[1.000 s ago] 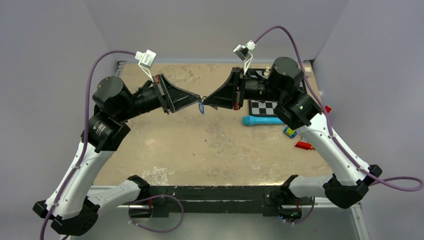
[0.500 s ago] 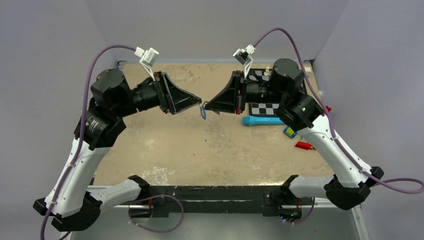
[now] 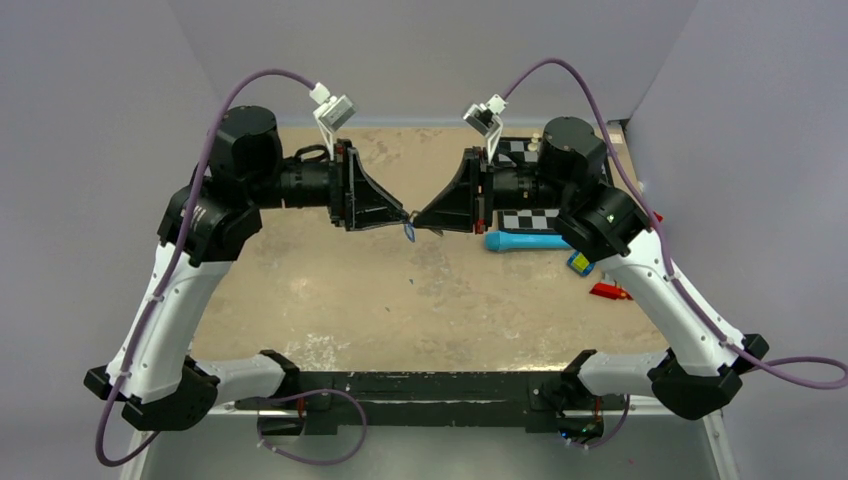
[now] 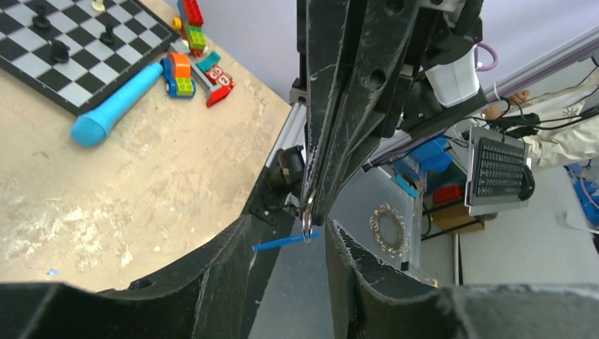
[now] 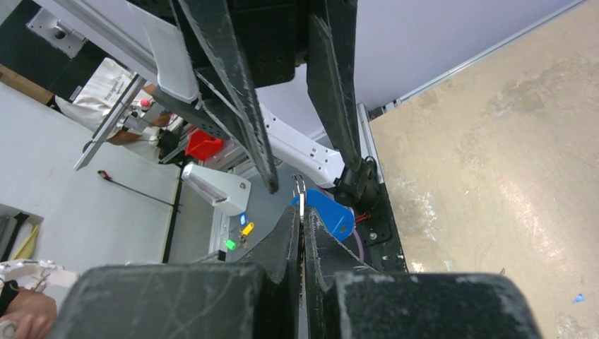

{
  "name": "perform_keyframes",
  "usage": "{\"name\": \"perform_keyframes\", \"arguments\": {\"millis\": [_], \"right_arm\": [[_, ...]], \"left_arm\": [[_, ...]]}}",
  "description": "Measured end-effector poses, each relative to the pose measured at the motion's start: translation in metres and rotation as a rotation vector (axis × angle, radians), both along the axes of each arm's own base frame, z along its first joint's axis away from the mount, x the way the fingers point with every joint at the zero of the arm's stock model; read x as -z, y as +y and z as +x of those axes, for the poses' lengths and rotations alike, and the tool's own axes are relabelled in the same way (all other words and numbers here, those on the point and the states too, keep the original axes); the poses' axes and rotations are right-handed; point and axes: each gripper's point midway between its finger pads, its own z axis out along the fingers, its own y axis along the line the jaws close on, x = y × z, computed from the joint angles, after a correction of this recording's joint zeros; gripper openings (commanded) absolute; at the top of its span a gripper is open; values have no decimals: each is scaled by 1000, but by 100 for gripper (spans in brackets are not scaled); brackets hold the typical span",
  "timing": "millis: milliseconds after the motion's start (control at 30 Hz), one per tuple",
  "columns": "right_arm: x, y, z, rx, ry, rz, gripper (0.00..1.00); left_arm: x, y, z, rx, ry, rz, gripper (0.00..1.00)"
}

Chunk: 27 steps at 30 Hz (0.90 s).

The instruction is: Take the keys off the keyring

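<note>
My right gripper (image 3: 418, 221) (image 5: 302, 212) hangs above the middle of the table, shut on the keyring (image 5: 300, 186), a thin metal ring that sticks out past its fingertips. The bright blue oval piece of the keys (image 5: 329, 212) (image 3: 410, 232) dangles from that ring. In the left wrist view the ring (image 4: 306, 227) sits just under the right fingertips, with the blue piece (image 4: 281, 244) edge-on. My left gripper (image 3: 404, 217) (image 4: 293, 251) faces the right one tip to tip. It is open, one finger on each side of the ring and blue piece.
A chessboard (image 3: 535, 215) with pieces lies at the back right. In front of it are a long light-blue tube tool (image 3: 525, 241), a small blue-and-yellow block (image 3: 579, 263) and a red piece (image 3: 608, 292). The table's near edge rail (image 3: 430, 385) runs below the grippers.
The left gripper has gone from shut to open. The left arm has turned its gripper, keeping its fingers by the ring. The right gripper holds still.
</note>
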Motion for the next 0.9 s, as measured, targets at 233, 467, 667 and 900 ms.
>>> {"name": "perform_keyframes", "arguments": {"millis": [233,467,667,900], "right_arm": [[-1,0,0,-1,-1,1,0],[-1,0,0,-1,-1,1,0],[-1,0,0,-1,-1,2,0],[-1,0,-1,-4,2,3,0]], "left_arm": [[12,-1,-6,41,29,19,40],[7,-1,-8,51,9,3,38],[4,-1,-7,50,-4,-8,32],[4,-3,-6,48,2,-15,26]]}}
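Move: The keyring stands about 1 cm beyond the right hand's shut fingertips, to that hand's left and level with it. From the left hand's half-open fingers it lies some 2 cm to the right, level. The blue tag hangs about 1 cm right of the left hand, 3 cm back and 2 cm lower; the silver key lies roughly 5 cm right, 2 cm back and 1 cm lower. Left fingers narrow around the keyring as that hand dips about 1 cm back and down; the right holds still. ##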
